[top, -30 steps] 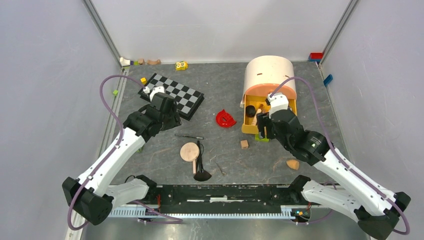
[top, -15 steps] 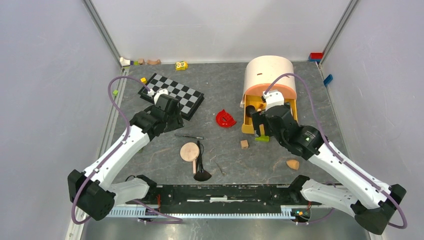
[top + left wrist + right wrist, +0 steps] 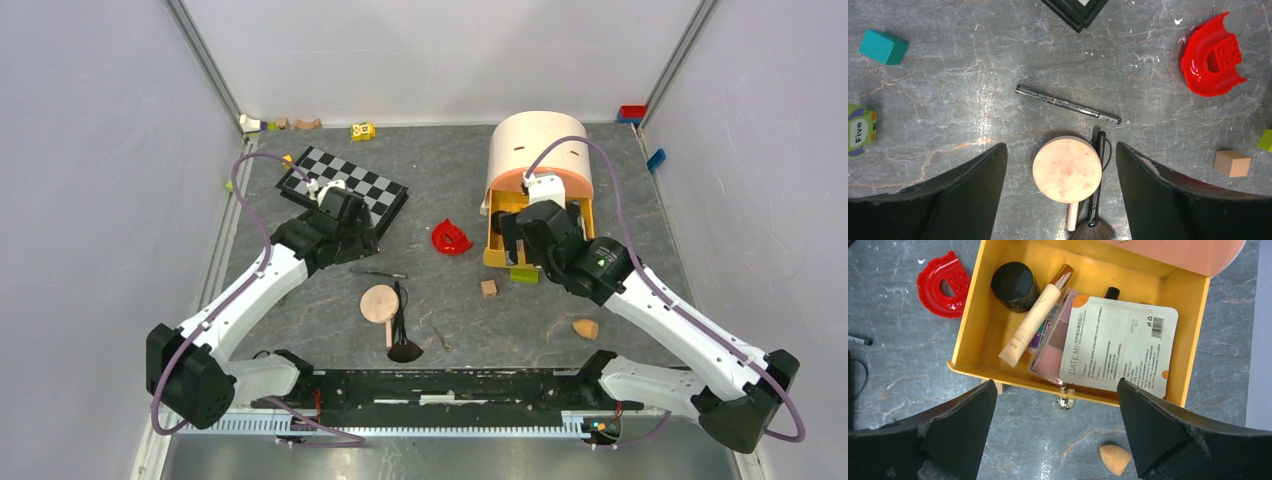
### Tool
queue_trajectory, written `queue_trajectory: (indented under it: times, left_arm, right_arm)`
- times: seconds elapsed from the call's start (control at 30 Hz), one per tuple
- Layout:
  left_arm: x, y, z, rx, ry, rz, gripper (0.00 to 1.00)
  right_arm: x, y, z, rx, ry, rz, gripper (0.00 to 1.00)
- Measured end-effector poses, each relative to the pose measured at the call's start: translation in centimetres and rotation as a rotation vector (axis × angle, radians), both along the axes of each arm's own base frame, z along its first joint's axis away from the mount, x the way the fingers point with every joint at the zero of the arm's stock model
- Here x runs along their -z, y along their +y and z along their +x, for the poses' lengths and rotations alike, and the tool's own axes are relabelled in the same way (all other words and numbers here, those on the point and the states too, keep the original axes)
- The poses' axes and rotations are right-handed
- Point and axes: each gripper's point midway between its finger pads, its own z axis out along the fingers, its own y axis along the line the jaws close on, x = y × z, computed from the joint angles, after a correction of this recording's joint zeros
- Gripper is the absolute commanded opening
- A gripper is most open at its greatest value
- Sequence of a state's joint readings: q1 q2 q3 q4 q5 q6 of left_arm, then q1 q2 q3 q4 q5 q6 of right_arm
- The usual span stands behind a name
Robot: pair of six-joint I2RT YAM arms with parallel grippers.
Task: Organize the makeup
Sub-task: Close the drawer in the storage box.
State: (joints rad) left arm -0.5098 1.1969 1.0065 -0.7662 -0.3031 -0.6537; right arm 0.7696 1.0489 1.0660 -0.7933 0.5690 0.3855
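Note:
My left gripper (image 3: 1060, 150) hangs open above the floor. A round peach compact (image 3: 1067, 168) with a short handle lies between its fingers, untouched. A black-handled brush (image 3: 1096, 190) lies against the compact's right side, and a thin dark liner pen (image 3: 1068, 104) lies just beyond. My right gripper (image 3: 1055, 385) is open and empty over the front of the yellow drawer (image 3: 968, 330). The drawer holds a black jar (image 3: 1014, 285), a cream tube (image 3: 1035, 320), a pink palette (image 3: 1053, 347) and a white sachet (image 3: 1118, 345). An orange sponge (image 3: 1114, 459) lies on the floor in front.
A red curved piece (image 3: 451, 238) lies between the arms. A wooden block (image 3: 488, 288) and a green block (image 3: 523, 273) sit by the drawer front. The checkerboard (image 3: 345, 185) is behind my left arm. An arched beige cabinet (image 3: 540, 145) tops the drawer. Small toys line the back wall.
Both grippers have opened wider. My right gripper has barely moved over the drawer. My left arm has shifted right toward the compact.

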Motion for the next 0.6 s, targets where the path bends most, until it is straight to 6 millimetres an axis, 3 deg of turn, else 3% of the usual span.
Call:
queue_trajectory:
  times: [0.13,0.6]
  left_arm:
    - [0.5,-0.4,0.0,0.016,0.021,-0.002,0.99]
    - [1.9,-0.8,-0.1,0.035,0.077,0.005,1.00]
  right_arm:
    - [-0.6,0.0,0.4,0.054,-0.018,0.029,0.98]
    - [-1.4,-2.3,-0.1,0.188,-0.047,0.039,0.98]
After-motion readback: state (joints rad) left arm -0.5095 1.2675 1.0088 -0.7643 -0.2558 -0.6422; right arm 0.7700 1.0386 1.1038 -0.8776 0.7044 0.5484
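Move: Roughly 8 cm below the right hand, and only about 1 cm back, is the knob on the open yellow drawer's front. The white packet in the drawer lies some 4 cm ahead and 3 cm right of the hand, the black jar 7 ahead and 5 left; on the table, the wooden cube is 2 back and 8 left. The left hand has the black pencil 3 cm ahead, 1 right and 14 below, the round mirror 4 back and 1 right. Swinging right by about 2 cm above the open drawer, the right hand rises a good centimetre, edges forward and then eases back, while turning some 10 degrees clockwise to square up with the drawer front; its fingers stay wide open and clear. Meanwhile the left hand sinks about 2 cm towards the pencil and mirror, opening its fingers fully. ##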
